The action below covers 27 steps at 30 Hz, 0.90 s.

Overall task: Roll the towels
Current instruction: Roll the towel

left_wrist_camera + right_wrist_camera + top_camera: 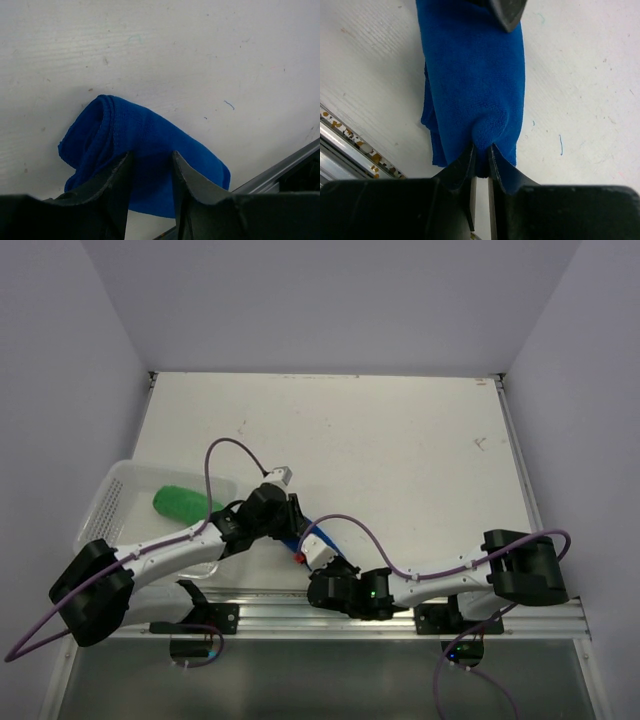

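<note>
The royal blue towel (150, 135) lies as a loose roll on the white table near the front edge. My left gripper (152, 162) straddles one end, and cloth fills the gap between its fingers. At the other end of the blue towel (470, 75), my right gripper (481, 150) is pinched narrowly on a fold. From above only a sliver of the blue towel (293, 543) shows between the left gripper (288, 524) and the right gripper (310, 552). The green towel (185, 502) lies rolled inside the basket.
The white perforated basket (110, 498) stands at the left edge of the table, beside the left arm. An aluminium rail (400, 612) runs along the near edge, just in front of the blue towel. White walls enclose the table on three sides.
</note>
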Each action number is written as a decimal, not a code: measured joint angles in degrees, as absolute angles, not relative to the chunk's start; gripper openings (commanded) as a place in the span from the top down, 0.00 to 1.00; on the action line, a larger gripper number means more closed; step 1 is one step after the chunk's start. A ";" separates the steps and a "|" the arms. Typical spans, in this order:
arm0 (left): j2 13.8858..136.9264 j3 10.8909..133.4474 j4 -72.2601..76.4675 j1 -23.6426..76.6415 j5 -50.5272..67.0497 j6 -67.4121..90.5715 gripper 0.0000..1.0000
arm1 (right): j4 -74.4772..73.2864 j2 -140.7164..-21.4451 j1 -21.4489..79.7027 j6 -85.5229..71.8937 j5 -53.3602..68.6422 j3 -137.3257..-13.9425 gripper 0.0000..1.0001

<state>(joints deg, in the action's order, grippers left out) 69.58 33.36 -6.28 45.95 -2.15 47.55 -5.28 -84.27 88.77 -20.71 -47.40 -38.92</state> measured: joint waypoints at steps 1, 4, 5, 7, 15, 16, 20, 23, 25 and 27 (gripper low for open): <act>69.36 32.69 -6.15 46.02 -2.35 47.64 0.61 | -5.34 -84.27 88.77 -20.84 -47.31 -39.07 0.82; 68.25 30.63 -6.04 46.26 -3.20 48.38 0.61 | -5.48 -84.23 88.77 -21.61 -46.92 -39.35 0.69; 67.88 30.17 -6.00 46.28 -3.40 48.56 0.61 | -5.61 -84.14 88.77 -21.89 -46.76 -39.38 0.67; 67.48 29.85 -5.93 46.30 -3.75 48.90 0.61 | -5.93 -83.48 88.58 -22.55 -46.13 -39.38 0.62; 67.35 28.77 -5.15 46.35 -4.69 49.06 0.62 | -6.33 -73.56 83.66 -26.63 -39.44 -39.00 0.32; 67.35 28.58 -5.10 46.35 -4.75 49.12 0.62 | -6.04 -71.99 82.61 -27.05 -37.74 -38.63 0.24; 67.02 28.05 -4.80 46.46 -4.93 49.56 0.62 | -4.19 -67.61 77.34 -29.30 -30.63 -35.97 0.10; 66.70 27.70 -4.75 46.54 -5.15 50.04 0.62 | -3.55 -67.26 72.64 -30.57 -24.93 -34.65 0.08; 66.52 27.46 -4.56 46.54 -5.19 50.19 0.62 | -2.61 -67.72 69.71 -31.40 -20.97 -33.93 0.08; 66.41 27.35 -4.47 46.54 -5.21 50.26 0.62 | -1.32 -68.79 67.37 -32.32 -17.10 -33.34 0.08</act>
<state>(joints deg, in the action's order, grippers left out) 66.41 27.35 -4.47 46.54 -5.21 50.26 -1.32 -68.79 67.37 -32.32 -17.10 -33.34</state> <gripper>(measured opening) 0.385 0.918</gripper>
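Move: The blue towel runs forward-left from my right fingers, which already pinch its near right end; its middle lies about 5 cm ahead, 4 cm left and 2 cm below. From my left hand, over its farther half, that middle is about 3 cm back, 3 cm right and 3 cm below. The rolled green towel is roughly 28 cm left and 6 cm ahead of my left hand, inside the white basket, whose middle is some 33 cm left and 3 cm ahead. I let my right fingers open wide and come free of the pinched towel end, lift about 5 cm, then carry on forward some 3 cm while sinking about half of that back, the wrist tilting roughly 35 degrees so the fingers point more steeply down, straddling the towel's near end. My left hand eases down and to the left about 2 cm each, its part-open fingertips staying on the towel. ##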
